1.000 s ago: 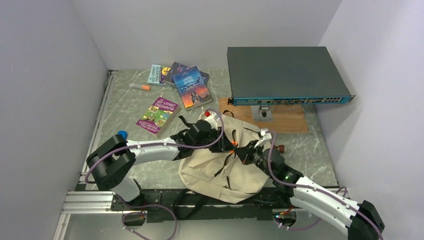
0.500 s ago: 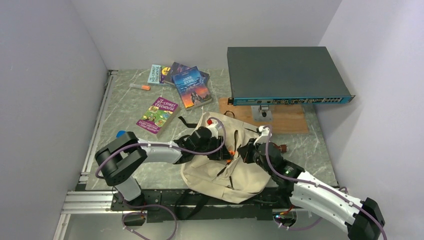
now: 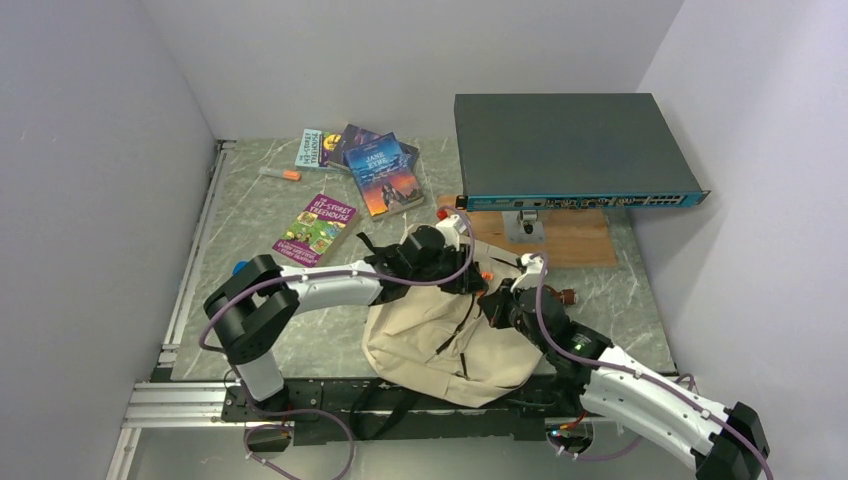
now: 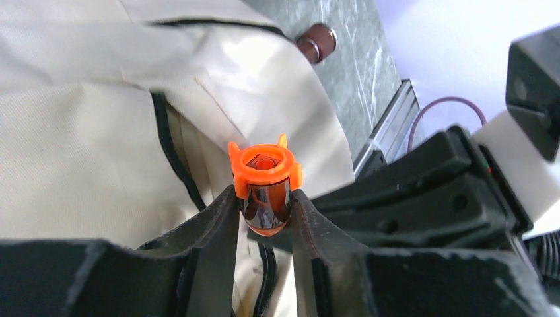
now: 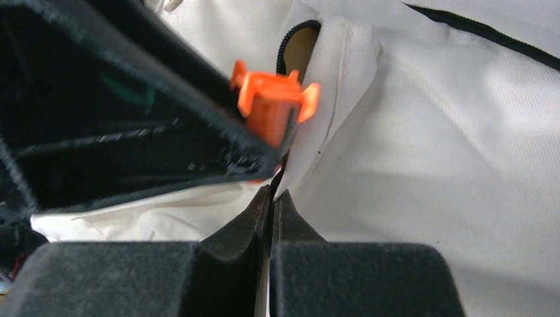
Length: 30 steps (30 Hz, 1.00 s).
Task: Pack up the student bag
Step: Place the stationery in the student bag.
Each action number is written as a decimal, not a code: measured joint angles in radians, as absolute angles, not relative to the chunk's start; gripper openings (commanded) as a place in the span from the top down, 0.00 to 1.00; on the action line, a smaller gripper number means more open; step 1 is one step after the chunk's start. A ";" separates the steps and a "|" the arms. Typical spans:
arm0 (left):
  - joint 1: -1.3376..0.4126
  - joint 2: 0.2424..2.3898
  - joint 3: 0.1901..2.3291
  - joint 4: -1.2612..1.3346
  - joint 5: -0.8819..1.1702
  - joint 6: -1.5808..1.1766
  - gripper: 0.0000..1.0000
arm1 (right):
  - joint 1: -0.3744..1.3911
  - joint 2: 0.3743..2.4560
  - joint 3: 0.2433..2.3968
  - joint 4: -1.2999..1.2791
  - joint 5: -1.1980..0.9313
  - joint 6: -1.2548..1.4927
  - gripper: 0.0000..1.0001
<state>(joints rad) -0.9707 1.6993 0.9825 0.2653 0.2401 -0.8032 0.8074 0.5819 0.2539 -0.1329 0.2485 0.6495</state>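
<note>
The student bag (image 3: 440,330) lies cream-beige on the table between both arms, its dark zipper line (image 4: 173,162) running down the cloth. My left gripper (image 4: 264,211) is shut on a marker with a shiny dark body and an orange cap (image 4: 264,165), and holds it over the bag's upper part (image 3: 478,274). My right gripper (image 5: 273,198) is shut on the bag's fabric edge beside the zipper opening (image 5: 294,39), just below the orange cap (image 5: 274,102). From above, the right gripper (image 3: 497,300) sits at the bag's top right.
Several paperback books (image 3: 384,175) (image 3: 316,230) lie at the back left, with another orange-capped marker (image 3: 280,174). A dark flat network switch (image 3: 570,150) stands on a wooden board (image 3: 575,240) at the back right. A small brown cylinder (image 3: 563,296) rests right of the bag.
My left arm has carried the marker right and towards the back, across the bag's top. The right gripper keeps its pinch on the bag edge and has shifted slightly.
</note>
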 measured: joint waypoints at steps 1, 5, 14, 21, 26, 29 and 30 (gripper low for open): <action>-0.969 1.711 1.004 0.263 0.236 -0.796 0.76 | 0.807 0.572 0.253 -0.133 0.244 0.647 1.00; -0.952 1.754 1.049 0.262 0.220 -0.777 0.77 | 0.805 0.532 0.253 -0.142 0.234 0.646 1.00; -0.938 1.765 0.990 0.279 0.198 -0.790 0.76 | 0.806 0.529 0.253 -0.169 0.251 0.655 1.00; -0.938 1.831 1.022 0.295 0.251 -0.826 0.44 | 0.805 0.513 0.253 -0.163 0.235 0.645 1.00; -0.937 1.832 1.029 0.271 0.246 -0.833 0.17 | 0.804 0.513 0.253 -0.177 0.237 0.636 1.00; -0.937 1.816 1.029 0.234 0.226 -0.824 0.17 | 0.804 0.513 0.253 -0.176 0.234 0.636 1.00; -0.937 1.805 1.029 0.218 0.220 -0.824 0.17 | 0.804 0.513 0.253 -0.176 0.234 0.636 1.00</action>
<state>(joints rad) -0.9375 1.8050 1.0294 0.2180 0.2195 -0.8238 0.8036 0.5129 0.2531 -0.1757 0.2340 0.6361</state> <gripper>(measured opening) 0.822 0.017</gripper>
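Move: Roughly 2 cm ahead of the left hand and 5 cm below it lies the bag's zipped opening, level with it sideways; the left fingers already hold the orange-topped stationery piece. The brown wooden piece is about 19 cm to the left hand's right and 4 cm back, the metal plate some 12 cm ahead and 11 cm right, both about 11 cm lower. From the right hand, already pinching the flap edge, the opening is about 4 cm ahead, 1 cm left and 1 cm lower. Bringing the orange-topped piece forward about 3 cm over the bag's opening, the left hand then sinks some 4 cm into its mouth, easing back slightly. Once low and almost still, its fingers spread from about a third open to over four-fifths, letting go of the piece between the zip edges. The right hand keeps its pinch on the flap edge, lifting it only about 1 cm. ##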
